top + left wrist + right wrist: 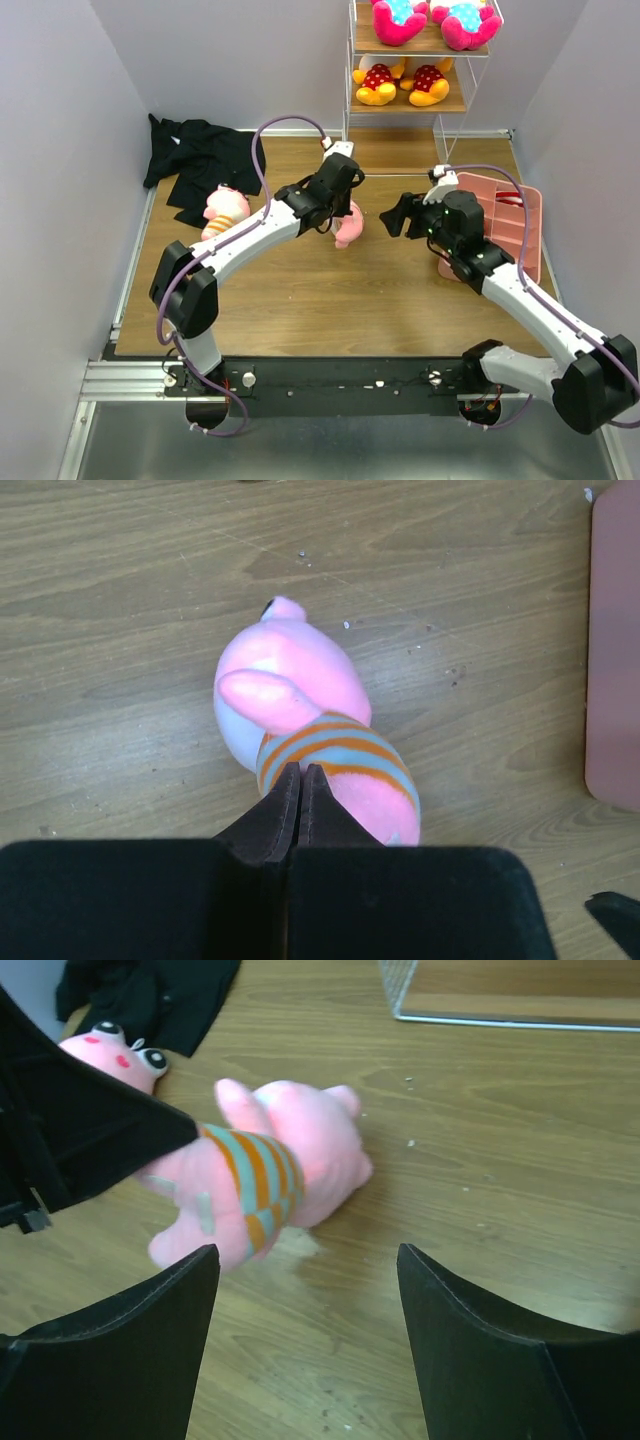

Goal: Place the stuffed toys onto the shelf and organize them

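Observation:
A pale pink stuffed toy in an orange-and-blue striped shirt hangs just above the table's middle. My left gripper is shut, pinching that shirt. My right gripper stands open a short way to the toy's right, with nothing between its fingers. A second pink toy lies to the left by the black cloth. The shelf at the back holds two magenta toys on one board and two yellow toys on the board below.
A black cloth lies crumpled at the back left. A pink compartment tray sits at the right, beside my right arm. Grey walls close in the table on the left, right and back.

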`<state>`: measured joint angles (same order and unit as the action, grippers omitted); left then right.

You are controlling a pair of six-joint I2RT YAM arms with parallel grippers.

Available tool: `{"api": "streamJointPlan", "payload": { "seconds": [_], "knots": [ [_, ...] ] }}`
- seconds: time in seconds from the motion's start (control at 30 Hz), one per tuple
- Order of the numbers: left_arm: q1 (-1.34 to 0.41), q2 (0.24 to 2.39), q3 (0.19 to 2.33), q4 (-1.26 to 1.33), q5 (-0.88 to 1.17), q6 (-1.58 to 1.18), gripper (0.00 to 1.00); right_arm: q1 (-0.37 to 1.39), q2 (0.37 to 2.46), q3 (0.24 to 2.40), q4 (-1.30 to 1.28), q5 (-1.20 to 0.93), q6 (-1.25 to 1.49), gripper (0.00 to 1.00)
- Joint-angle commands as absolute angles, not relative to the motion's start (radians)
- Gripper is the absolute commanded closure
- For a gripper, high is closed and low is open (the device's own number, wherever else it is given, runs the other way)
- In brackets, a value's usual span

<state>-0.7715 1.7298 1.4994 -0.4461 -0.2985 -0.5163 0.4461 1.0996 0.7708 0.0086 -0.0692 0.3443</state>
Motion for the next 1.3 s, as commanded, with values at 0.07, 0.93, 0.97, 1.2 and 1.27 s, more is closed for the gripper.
{"api": "streamJointPlan", "payload": {
  "seconds": [0.07, 0.93, 0.97, 1.2, 1.27],
  "knots": [
    [-0.772, 1.663, 1.523, -0.454, -0.253, -0.564, 1.00, 0.466, 1.058, 0.755, 0.084, -0.244, 0.233, 0.23],
    [-0.772, 1.658, 1.545, -0.436, -0.112, -0.664, 0.88, 0.609, 1.341, 0.815, 0.236, -0.032, 0.368, 0.84],
    [-0.770, 1.657, 1.551, -0.437, -0.115, -0.661, 0.81, 0.609, 1.342, 0.807, 0.267, -0.028, 0.386, 0.86],
    [-0.687, 1.588, 1.681, -0.566, -0.162, -0.629, 0.26, 0.598, 1.358, 0.756, 0.437, 0.096, 0.525, 0.90],
    [-0.660, 1.543, 1.677, -0.574, -0.169, -0.604, 0.14, 0.586, 1.348, 0.755, 0.456, 0.142, 0.558, 0.90]
  ]
}}
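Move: The striped pink toy hangs in the left fingers, its middle about 3 cm under that hand and 1 cm back. From the open right hand it lies some 10 cm left, 4 cm ahead and 5 cm lower. About 24 cm to the right hand's right and 3 cm ahead is the pink bin, 15 cm lower; the lowest shelf board is about 22 cm straight ahead, 14 cm lower. The second pink toy lies 28 cm left of the left hand, about 1 cm ahead, 16 cm lower. While the left hand keeps its pinch on the striped pink toy and eases about 2 cm back, right and up, the right hand rises briefly, then swings some 8 cm left and dips to about 4 cm below its start, yawing left and partly back again, and shuts its fingers on the toy's rump from the right. With that grip made, the left fingers open wide and let go, and the left hand lifts some 5 cm and starts forward and back to its left as the right hand, still gripping, eases about 2 cm forward and up. ##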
